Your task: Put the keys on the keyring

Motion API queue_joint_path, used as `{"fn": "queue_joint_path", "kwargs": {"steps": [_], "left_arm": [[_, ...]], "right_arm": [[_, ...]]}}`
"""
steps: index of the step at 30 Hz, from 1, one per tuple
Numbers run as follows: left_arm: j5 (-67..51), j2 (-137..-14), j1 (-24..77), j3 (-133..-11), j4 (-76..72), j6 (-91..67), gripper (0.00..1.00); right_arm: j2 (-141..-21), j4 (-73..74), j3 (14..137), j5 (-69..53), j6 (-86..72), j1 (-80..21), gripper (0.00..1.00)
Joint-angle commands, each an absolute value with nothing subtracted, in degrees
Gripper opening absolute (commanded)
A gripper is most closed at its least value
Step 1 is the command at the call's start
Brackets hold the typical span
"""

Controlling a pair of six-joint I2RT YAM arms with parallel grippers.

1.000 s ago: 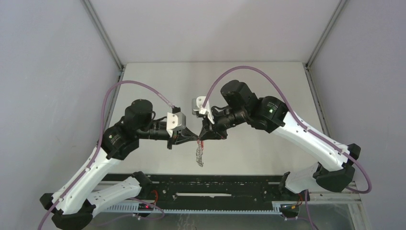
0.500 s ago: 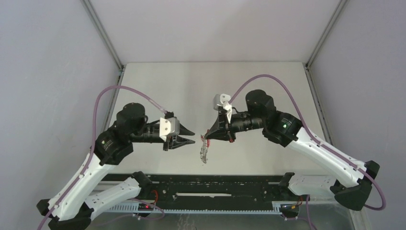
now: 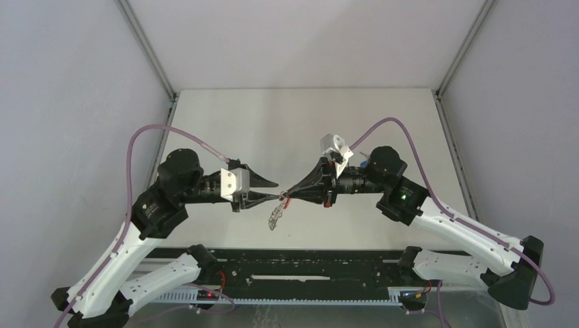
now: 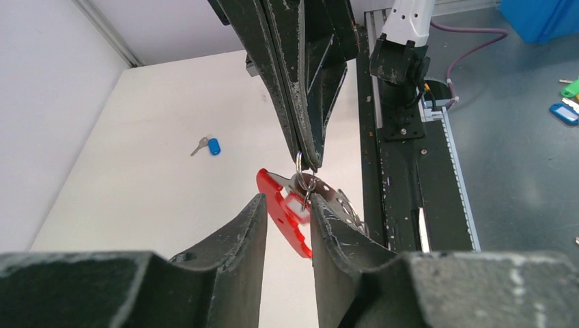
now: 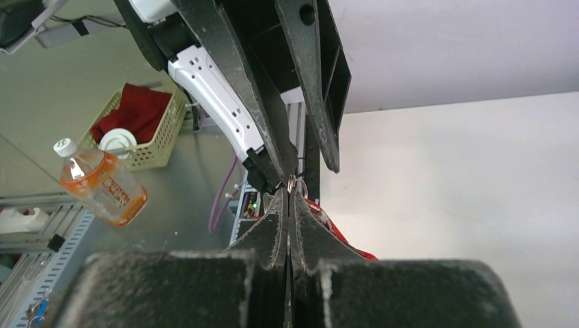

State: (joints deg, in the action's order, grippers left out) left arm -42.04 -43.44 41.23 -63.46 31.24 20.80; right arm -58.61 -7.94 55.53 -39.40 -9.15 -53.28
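The keyring point(image 4: 278, 203), a red curved band with silver rings and a perforated silver piece, hangs in the air above the table. My right gripper point(image 5: 290, 196) is shut on one of its small silver rings point(image 5: 295, 184). My left gripper point(image 4: 287, 205) is open, its fingertips point(image 4: 254, 208) on either side of the red band. A small red tag with a white label point(image 4: 298, 203) sits against the band between them. In the top view both grippers meet tip to tip, with the keyring point(image 3: 276, 213) dangling below. A key with a blue tag point(image 4: 212, 146) lies on the table beyond.
The black rail point(image 3: 307, 263) runs along the near table edge, under the keyring. Off the table are an orange drink bottle point(image 5: 102, 188), a basket with red cloth point(image 5: 147, 130), a blue bin point(image 4: 539, 17) and a loose blue tag point(image 4: 564, 113).
My left gripper has opened and stayed close to the keyring. My right gripper has closed on a ring and its arm has swung right, so the keyring now hangs from it alone.
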Motion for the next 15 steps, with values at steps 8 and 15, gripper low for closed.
{"fn": "queue_joint_path", "kwargs": {"steps": [8, 15], "left_arm": [[-42.63, -41.92, 42.22, -61.03, 31.11, 26.03, 0.17], [-41.81, -41.23, 44.42, -60.66, 31.69, 29.55, 0.06]], "right_arm": [[-57.02, -21.51, 53.35, -34.64, -14.38, -54.84, 0.00], [-56.95, -21.52, 52.84, -30.83, -14.57, -55.42, 0.00]]}}
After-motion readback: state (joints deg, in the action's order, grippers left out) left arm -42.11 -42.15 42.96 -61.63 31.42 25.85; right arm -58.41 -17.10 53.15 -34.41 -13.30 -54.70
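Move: The keyring hangs from a small ring in the right fingertips; its middle lies some 2 cm to the right of the left hand, about 2 cm back and 4 cm below. The held ring is about 2 cm to the left hand's right, 1 cm back and 1 cm higher; the red handle some 3 cm right, level fore and aft and 3 cm below. From the right hand, the keyring's middle is about 1 cm back and 4 cm down, level sideways. The keyring stays pinched by its ring in the shut right fingertips, which lift it about 2 cm and tip up some 5 degrees. Beside it the part-open left fingers close almost fully at its upper edge by the red handle, while the left hand sinks about 1 cm and eases slightly back. ##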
